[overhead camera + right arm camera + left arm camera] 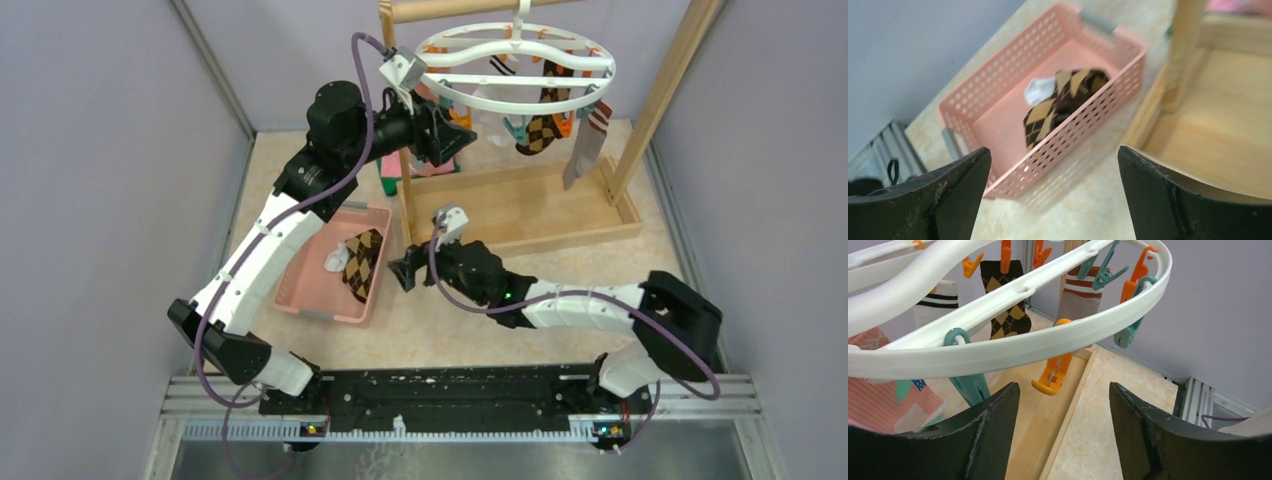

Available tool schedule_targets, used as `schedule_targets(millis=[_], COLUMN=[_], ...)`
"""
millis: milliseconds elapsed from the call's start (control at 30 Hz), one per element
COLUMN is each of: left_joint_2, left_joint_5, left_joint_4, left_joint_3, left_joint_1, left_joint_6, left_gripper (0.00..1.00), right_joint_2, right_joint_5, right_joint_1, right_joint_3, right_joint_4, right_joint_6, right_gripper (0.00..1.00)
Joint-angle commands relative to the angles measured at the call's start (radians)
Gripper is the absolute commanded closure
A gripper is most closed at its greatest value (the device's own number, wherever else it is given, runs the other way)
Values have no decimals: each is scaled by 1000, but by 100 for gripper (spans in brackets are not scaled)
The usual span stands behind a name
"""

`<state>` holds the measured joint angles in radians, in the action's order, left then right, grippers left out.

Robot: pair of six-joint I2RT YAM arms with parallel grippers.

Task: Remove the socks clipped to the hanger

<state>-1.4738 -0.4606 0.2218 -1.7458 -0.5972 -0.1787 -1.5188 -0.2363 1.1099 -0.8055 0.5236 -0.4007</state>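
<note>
The white ring hanger (610,68) hangs from the wooden rack, with orange and teal clips under it. Four socks stay clipped: an argyle one (545,125), a grey one with a striped cuff (585,148), a white one with dark stripes (497,112) and a pink one with green patches. My left gripper (445,135) is open just below the ring's near rim (1048,340), empty, with a free orange clip (1053,375) above its gap (1064,390). My right gripper (405,270) is open and empty over the floor beside the pink basket (1068,125). In the basket lie an argyle sock (1058,102) and a white sock (1040,90).
The wooden rack's tray base (540,205) and posts (660,95) surround the hanger. Folded pink and green cloths (420,165) lie behind the left post. The pink basket (310,290) sits under the left arm. Grey walls close in both sides.
</note>
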Motion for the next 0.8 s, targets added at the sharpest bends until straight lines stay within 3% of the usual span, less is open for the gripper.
schedule_targets(millis=[0,33,67,267,533,767], left_joint_2=[59,68,82,199,320,338], left_joint_5=[-17,-16,-15,6,14,52], left_joint_4=[22,35,49,146,318,383], left_joint_3=[-15,-9,0,98,219,255], left_joint_1=[-4,-4,-3,-2,0,20], left_joint_6=[13,24,35,132,251,278], left_gripper=[15,4,1,1,1,1], right_joint_2=[136,151,162,169,282,541], right_joint_5=[-103,-113,-129,-198,-220,-312], right_joint_1=[-106,-129,-149,-245,-336,-362], right_joint_3=[54,69,82,96,143,182], right_joint_4=[60,67,79,152,92,-144], right_joint_6=[41,47,58,114,132,108], right_gripper=[3,3,3,4,5,6])
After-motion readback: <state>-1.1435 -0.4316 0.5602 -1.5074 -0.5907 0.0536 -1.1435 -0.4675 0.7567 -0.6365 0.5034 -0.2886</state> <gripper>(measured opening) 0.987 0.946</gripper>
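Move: The grey sock, apparently next, hangs about 31 cm to the right of the empty right hand, 16 cm ahead and 17 cm above it; the checkered sock hangs some 4 cm beyond it and 7 cm to its left. The basket lies about 15 cm left of the right hand, 10 cm ahead and 15 cm lower. From the left hand the grey sock is roughly 20 cm right, 7 cm ahead and 12 cm below; the orange clip sits just off its fingertips, 2 cm ahead and 3 cm right. Rightward, about 19 cm, and some 10 cm forward while rising, the right hand sweeps empty and open from beside the basket towards the hanging socks, turning clockwise about 30 degrees; late on it eases slightly back as it climbs. The left hand opens fully and draws back, left and then down from the orange clip at the hanger's rim, rolling a little. ##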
